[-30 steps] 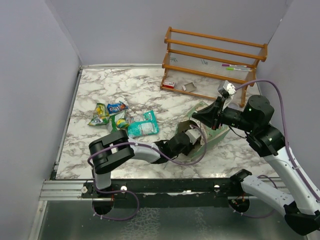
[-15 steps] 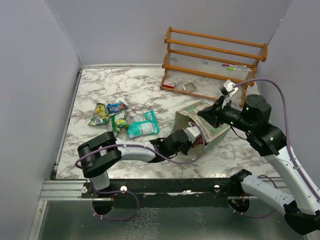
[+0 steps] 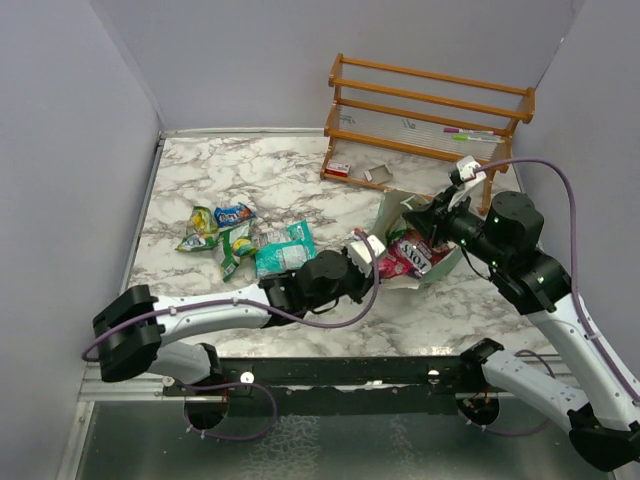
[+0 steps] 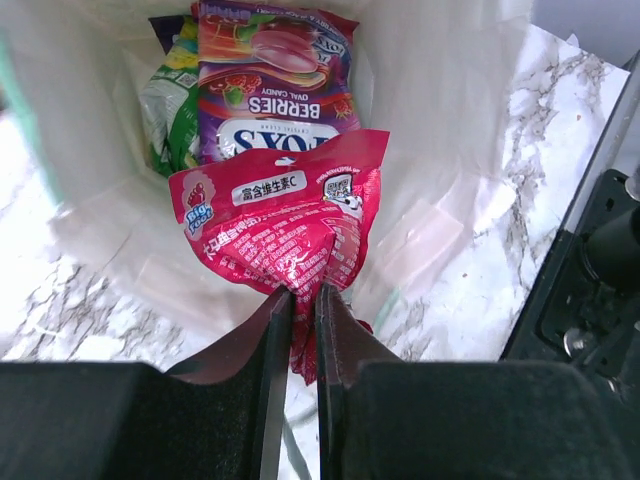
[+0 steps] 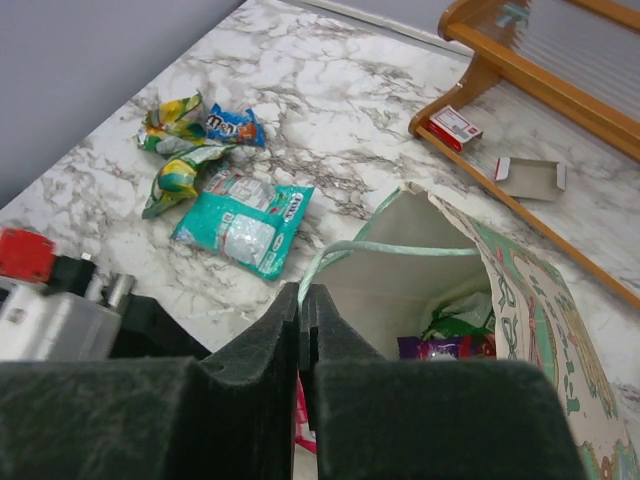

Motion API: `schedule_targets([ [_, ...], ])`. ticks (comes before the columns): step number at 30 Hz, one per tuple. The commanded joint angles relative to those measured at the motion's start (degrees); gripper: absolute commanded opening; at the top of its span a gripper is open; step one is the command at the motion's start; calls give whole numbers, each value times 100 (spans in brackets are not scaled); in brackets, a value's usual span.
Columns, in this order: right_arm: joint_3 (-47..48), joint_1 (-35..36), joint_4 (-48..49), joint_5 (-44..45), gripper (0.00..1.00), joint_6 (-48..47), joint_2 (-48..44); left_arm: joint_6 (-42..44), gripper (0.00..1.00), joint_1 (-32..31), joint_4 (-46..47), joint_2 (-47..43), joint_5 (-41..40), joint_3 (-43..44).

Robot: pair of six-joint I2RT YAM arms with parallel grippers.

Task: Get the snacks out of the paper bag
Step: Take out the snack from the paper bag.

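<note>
The pale green paper bag (image 3: pixel 396 208) lies on its side, mouth toward my left arm, cream inside (image 4: pixel 440 120). My left gripper (image 4: pixel 305 292) is shut on the lower edge of a red snack packet (image 4: pixel 285 230) at the bag's mouth (image 3: pixel 392 263). Deeper in the bag lie a purple berries packet (image 4: pixel 275 90) and a green one (image 4: pixel 170 110). My right gripper (image 5: pixel 304 290) is shut on the bag's string handle (image 5: pixel 400 248) and holds it up. Teal (image 3: pixel 287 248), yellow-green (image 3: pixel 200 228) and blue (image 3: pixel 234 213) packets lie on the marble to the left.
A wooden rack (image 3: pixel 430 110) stands at the back right, with a small red-white box (image 3: pixel 338 169) and a flat grey carton (image 3: pixel 378 174) at its foot. Grey walls close in the table on the left, back and right.
My left gripper closed on the red packet inside the bag and rose, bringing it to the mouth. The right gripper, still shut on the handle, shifted slightly right.
</note>
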Motion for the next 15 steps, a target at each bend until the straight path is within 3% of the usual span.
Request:
schedule_targets([
  [1, -229, 30, 215, 545, 3, -20, -210, 110, 0, -4, -697, -895, -25, 3],
  [8, -445, 30, 337, 603, 3, -101, -368, 346, 0, -4, -1330, -1983, -763, 223],
  [15, -653, 30, 442, 484, 3, -270, -615, 417, 0, 17, -1669, -2257, -3030, 289],
])
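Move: The red snack is already pinched in the left fingers at the bag's mouth, to be taken to the emptied snacks. Of these the teal snack lies about 22 cm left of the left hand, 13 ahead and 18 below, with the green snack some 12 cm farther left, level with it. The paper bag's middle is about 9 cm to the left hand's right, 4 ahead and 8 lower. From the right hand, pinching the pale handle, the bag's middle is roughly 4 cm ahead, 4 right and 20 below. The red snack, kept pinched in the left fingers, is lifted about 11 cm and carried some 8 cm left, away from the paper bag and towards the side where the emptied snacks lie. Late in the climb the left wrist swings about 10 degrees counter-clockwise and tips up a little. The right fingers keep hold of the pale handle as that hand eases some 2 cm down and to the right. ##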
